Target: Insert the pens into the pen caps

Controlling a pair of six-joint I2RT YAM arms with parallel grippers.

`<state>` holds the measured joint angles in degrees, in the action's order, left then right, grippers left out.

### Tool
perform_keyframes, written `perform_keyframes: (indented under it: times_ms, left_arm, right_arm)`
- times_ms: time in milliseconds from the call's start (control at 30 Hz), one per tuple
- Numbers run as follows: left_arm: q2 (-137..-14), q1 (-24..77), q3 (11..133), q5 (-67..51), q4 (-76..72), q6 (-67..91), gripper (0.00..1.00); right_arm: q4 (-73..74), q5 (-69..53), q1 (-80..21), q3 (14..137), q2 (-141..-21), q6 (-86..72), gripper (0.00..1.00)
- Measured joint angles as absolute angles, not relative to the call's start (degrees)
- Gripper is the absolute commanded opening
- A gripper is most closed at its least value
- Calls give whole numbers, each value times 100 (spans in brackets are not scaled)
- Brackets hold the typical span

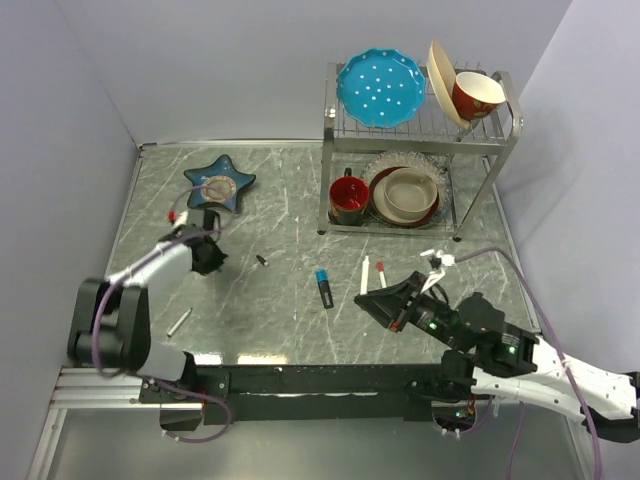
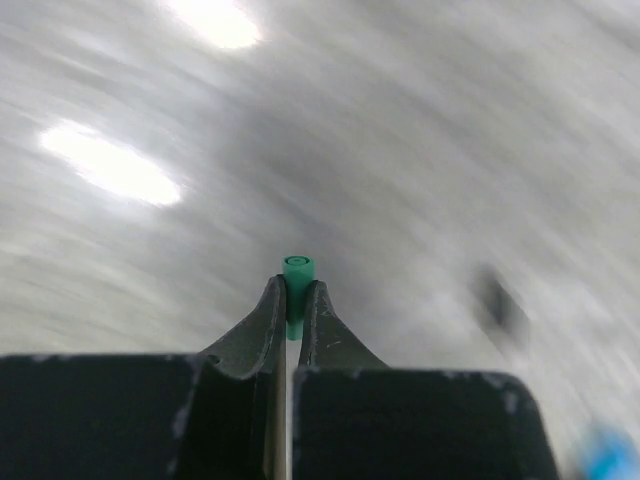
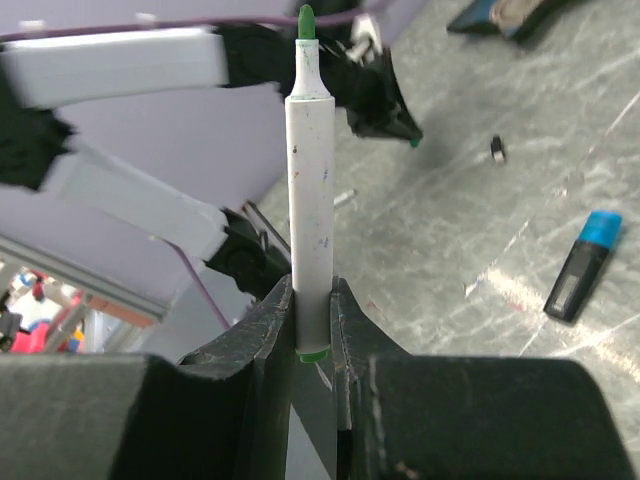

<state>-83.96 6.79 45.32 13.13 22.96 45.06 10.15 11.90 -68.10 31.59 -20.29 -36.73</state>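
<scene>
My left gripper is shut on a teal pen cap, whose open end pokes out past the fingertips; the table behind it is blurred. In the top view this gripper hangs over the left of the table. My right gripper is shut on a white pen with a green tip, held upright in the wrist view. Seen from above, that gripper is at the right front. On the table lie a black marker with a blue end, a small black cap, a white pen, a red-tipped pen and a grey pen.
A blue star-shaped dish sits at the back left. A metal dish rack at the back right holds plates, bowls and a red mug. Walls close the table on the left, back and right.
</scene>
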Motion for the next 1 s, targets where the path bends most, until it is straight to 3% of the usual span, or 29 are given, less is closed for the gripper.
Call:
perform_keyframes:
  times_ms: [200, 400, 633, 1000]
  left_arm:
    - [-6869, 2425, 4178, 486, 1678, 4810, 1]
    - [-6425, 3653, 4217, -91, 698, 4971, 1]
    - [-5690, 3957, 3999, -504, -421, 5207, 1]
    - [-4709, 4005, 3387, -574, -1009, 5382, 1]
  right_arm:
    - [528, 972, -6810, 3063, -3232, -3771, 0]
    - [-242, 803, -6810, 3030, -4578, -3771, 0]
    - [-917, 781, -6810, 3033, -5518, -3883, 0]
    - [-1369, 784, -6810, 3114, -5867, -4082, 0]
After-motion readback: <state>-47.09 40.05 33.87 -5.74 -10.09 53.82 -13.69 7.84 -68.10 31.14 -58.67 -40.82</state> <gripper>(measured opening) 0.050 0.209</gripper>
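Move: The left hand, holding the green cap low over the table, has the right hand's bare green-tipped pen about 36 cm to its right, 18 cm back and 30 cm higher. For the right hand, the cap lies some 21 cm ahead, 36 cm left and 25 cm below. On the table, 27 cm below the right hand, the blue-capped marker is 15 cm ahead and 8 cm left; the red-capped pen is 17 cm ahead and 7 cm right. Up and to the right in one fast sweep of some 24 cm each way, drawing back about 9 cm, the left hand carries the green cap towards the pen while its fingers swing from steeply down to level, pointing forward-right. The right hand brings the upright pen left and down to meet it, rolling slightly. Both slow near the end and keep their grips. ##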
